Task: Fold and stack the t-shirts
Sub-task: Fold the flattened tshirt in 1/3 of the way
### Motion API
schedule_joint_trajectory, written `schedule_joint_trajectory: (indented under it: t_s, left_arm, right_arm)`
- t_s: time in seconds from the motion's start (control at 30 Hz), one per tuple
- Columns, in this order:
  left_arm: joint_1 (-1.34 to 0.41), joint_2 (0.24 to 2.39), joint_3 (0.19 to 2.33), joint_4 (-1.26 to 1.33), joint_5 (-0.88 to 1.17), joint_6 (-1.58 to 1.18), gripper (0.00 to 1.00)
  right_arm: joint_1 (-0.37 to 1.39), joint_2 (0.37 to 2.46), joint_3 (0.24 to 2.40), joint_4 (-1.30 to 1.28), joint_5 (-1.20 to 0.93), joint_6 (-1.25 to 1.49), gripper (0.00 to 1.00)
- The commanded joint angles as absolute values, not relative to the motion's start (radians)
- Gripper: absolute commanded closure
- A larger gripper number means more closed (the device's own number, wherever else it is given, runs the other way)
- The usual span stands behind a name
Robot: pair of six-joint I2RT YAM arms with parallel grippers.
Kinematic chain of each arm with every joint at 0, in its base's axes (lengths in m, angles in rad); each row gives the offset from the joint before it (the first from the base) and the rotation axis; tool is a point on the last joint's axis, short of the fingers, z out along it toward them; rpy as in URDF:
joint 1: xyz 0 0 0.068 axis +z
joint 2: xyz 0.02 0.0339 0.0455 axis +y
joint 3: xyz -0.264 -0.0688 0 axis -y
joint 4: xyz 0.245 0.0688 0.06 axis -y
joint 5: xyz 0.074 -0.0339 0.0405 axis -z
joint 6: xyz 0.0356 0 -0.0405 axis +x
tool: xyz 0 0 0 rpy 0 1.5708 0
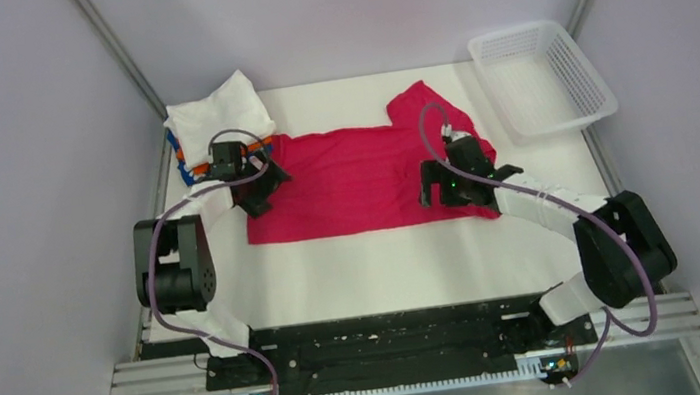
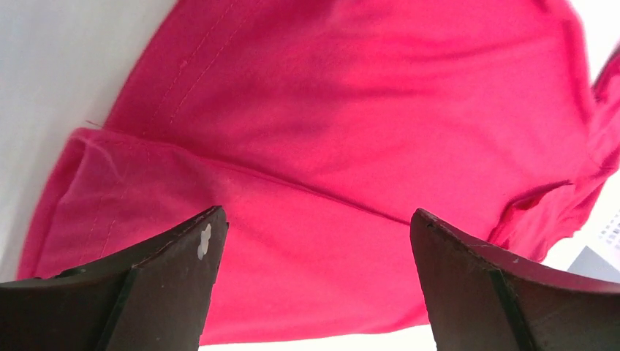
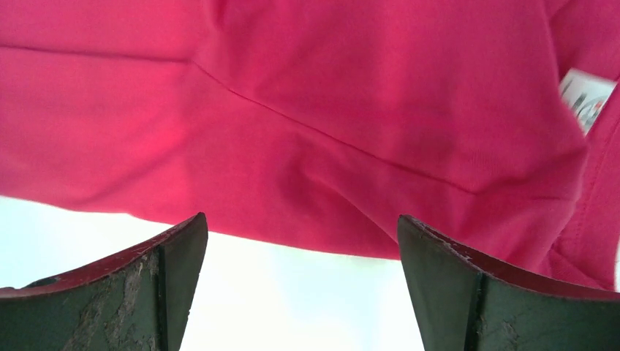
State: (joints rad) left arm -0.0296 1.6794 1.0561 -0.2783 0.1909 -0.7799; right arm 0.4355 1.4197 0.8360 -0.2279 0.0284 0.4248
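A crimson-pink t-shirt (image 1: 354, 179) lies spread across the middle of the white table, one sleeve (image 1: 420, 103) pointing to the back. A small white neck tag (image 3: 585, 99) shows at its right end. My left gripper (image 1: 257, 197) hovers open over the shirt's left edge; pink cloth (image 2: 314, 256) fills the space under its wide jaws. My right gripper (image 1: 435, 187) stands open over the shirt's near right edge (image 3: 292, 227), nothing between its fingers. A stack of folded t-shirts (image 1: 215, 118), white on top with orange and blue edges showing, sits at the back left.
A white plastic mesh basket (image 1: 541, 78) stands at the back right corner. Grey walls close in the table on both sides. Bare white table surface (image 1: 384, 264) lies between the shirt and the arm bases.
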Motion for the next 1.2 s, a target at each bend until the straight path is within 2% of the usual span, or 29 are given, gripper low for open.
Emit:
schedule_joint_trajectory:
  t_s: [0.0,0.13,0.37,0.53,0.67,0.8,1.0,1.17]
  left_arm:
    - [-0.033,1.737,1.005,-0.174,0.261,-0.799,0.01]
    - [-0.032,1.733,0.985,-0.198,0.189,-0.782,0.01]
    - [-0.033,1.731,0.968,-0.231,0.140,-0.769,0.01]
    - [-0.036,1.681,0.915,-0.252,0.151,-0.771,0.01]
    - [-0.061,1.569,0.807,-0.259,0.143,-0.788,0.01]
    - [-0.084,1.422,0.662,-0.312,0.111,-0.800,0.01]
    - [-0.201,1.176,0.484,-0.452,0.020,-0.897,0.01]
    - [-0.220,0.997,0.437,-0.507,-0.069,-0.929,0.01]
  right_arm:
    - [0.417,1.481,0.802,-0.177,0.095,0.479,0.01]
    - [0.329,1.506,0.757,-0.143,0.146,0.496,0.01]
    - [0.280,1.451,0.672,-0.185,0.232,0.554,0.01]
    - [0.266,1.376,0.607,-0.213,0.156,0.594,0.01]
    - [0.288,1.292,0.533,-0.266,0.078,0.627,0.01]
    - [0.321,1.164,0.490,-0.433,0.070,0.667,0.01]
    - [0.403,0.973,0.461,-0.634,0.057,0.747,0.01]
    - [0.457,0.900,0.459,-0.647,0.095,0.821,0.01]
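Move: Both open hands hover a few centimetres above the t-shirt. Its middle lies about 23 cm right of the left hand and level with it, and some 17 cm left and 4 cm ahead of the right. The shirt's near-left corner is about 12 cm back and 6 cm left of the left hand, its near-right corner 8 cm back and 14 cm right of the right hand. The folded stack stands some 18 cm ahead and 10 cm left of the left hand. Both open hands sink onto the t-shirt, the right shifting 7 cm right, then drag it 15 cm back. ##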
